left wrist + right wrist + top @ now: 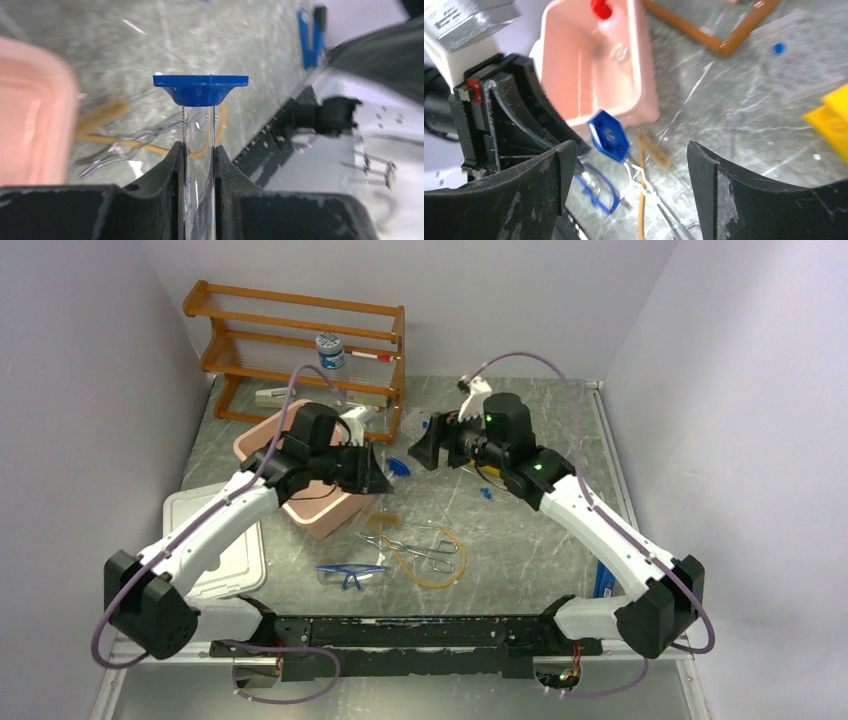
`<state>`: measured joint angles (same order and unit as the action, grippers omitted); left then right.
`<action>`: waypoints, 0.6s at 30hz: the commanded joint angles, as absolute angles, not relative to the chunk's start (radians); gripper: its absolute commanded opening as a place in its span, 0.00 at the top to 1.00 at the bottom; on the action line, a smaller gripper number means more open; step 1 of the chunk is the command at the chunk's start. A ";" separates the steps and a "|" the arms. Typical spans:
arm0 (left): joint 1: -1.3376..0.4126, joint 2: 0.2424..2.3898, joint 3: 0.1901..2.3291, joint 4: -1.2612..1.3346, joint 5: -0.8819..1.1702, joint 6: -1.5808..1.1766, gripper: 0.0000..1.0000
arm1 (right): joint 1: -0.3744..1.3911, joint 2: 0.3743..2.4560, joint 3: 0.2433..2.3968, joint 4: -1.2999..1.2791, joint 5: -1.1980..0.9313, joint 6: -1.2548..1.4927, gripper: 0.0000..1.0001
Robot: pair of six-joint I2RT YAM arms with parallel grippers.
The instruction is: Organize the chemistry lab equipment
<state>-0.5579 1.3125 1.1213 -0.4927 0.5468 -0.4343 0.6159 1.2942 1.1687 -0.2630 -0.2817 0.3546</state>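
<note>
A clear graduated cylinder (200, 150) with a blue hexagonal foot (200, 89) lies level between the jaws of my left gripper (197, 155), which is shut on its tube. From above, that left gripper (375, 468) hovers by the pink bin (310, 505), the blue foot (398, 466) pointing right. My right gripper (432, 445) faces it, open and holding nothing. In the right wrist view the right gripper (631, 165) is spread wide, with the foot (609, 135) beyond its left jaw. Blue-framed goggles (352, 575), metal tongs (415, 545) and amber tubing (435, 565) lie on the table.
A wooden shelf rack (300, 340) at the back holds a blue-labelled jar (330, 350). A flat white lid sits left of the bin. A red nozzle (600, 7) shows inside the pink bin (634, 75). A yellow rack (831, 120) and a small blue cap (778, 48) lie to the right.
</note>
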 commanded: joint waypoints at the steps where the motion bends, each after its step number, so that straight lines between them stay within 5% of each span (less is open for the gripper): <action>1: -0.503 1.192 1.185 -0.576 0.214 -0.473 0.95 | 0.594 1.214 1.244 -0.300 -0.034 0.411 0.16; 9: -0.471 1.121 1.266 -0.763 -0.472 -0.677 0.95 | 0.591 1.170 1.188 -0.268 0.035 0.433 0.17; 18: -0.415 1.313 1.269 -0.854 -0.691 -0.854 0.95 | 0.588 1.203 1.136 -0.255 0.027 0.403 0.17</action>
<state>-0.4393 1.2366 1.2804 -0.7990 -0.5362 -0.7498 0.5957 1.2003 1.1641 -0.2745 0.0116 0.4217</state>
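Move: The left hand still holds the measuring cylinder, its blue foot uppermost; the pink tub's middle lies about 12 cm ahead of that hand, 17 to its left and 15 below. In the tub, the red-capped wash bottle stands some 18 cm ahead and 19 left, and the beaker about 15 ahead and 13 left. The brush lies on the table 5 cm ahead and roughly 1 left. From the empty right hand, the tub is about 7 cm ahead, 28 left and well below. The left hand keeps its pinch on the cylinder and sweeps about 20 cm left and some 9 cm forward to the tub, arching up around 6 cm before starting to sink, while the wrist swings roughly 65 degrees counter-clockwise so that the fingers come to point forward over it. The right hand, already open and clear of the cylinder, backs off about 5 cm to the right and a little forward, rising and then sinking partway again, its wrist turning slightly clockwise and its fingers staying wide. ##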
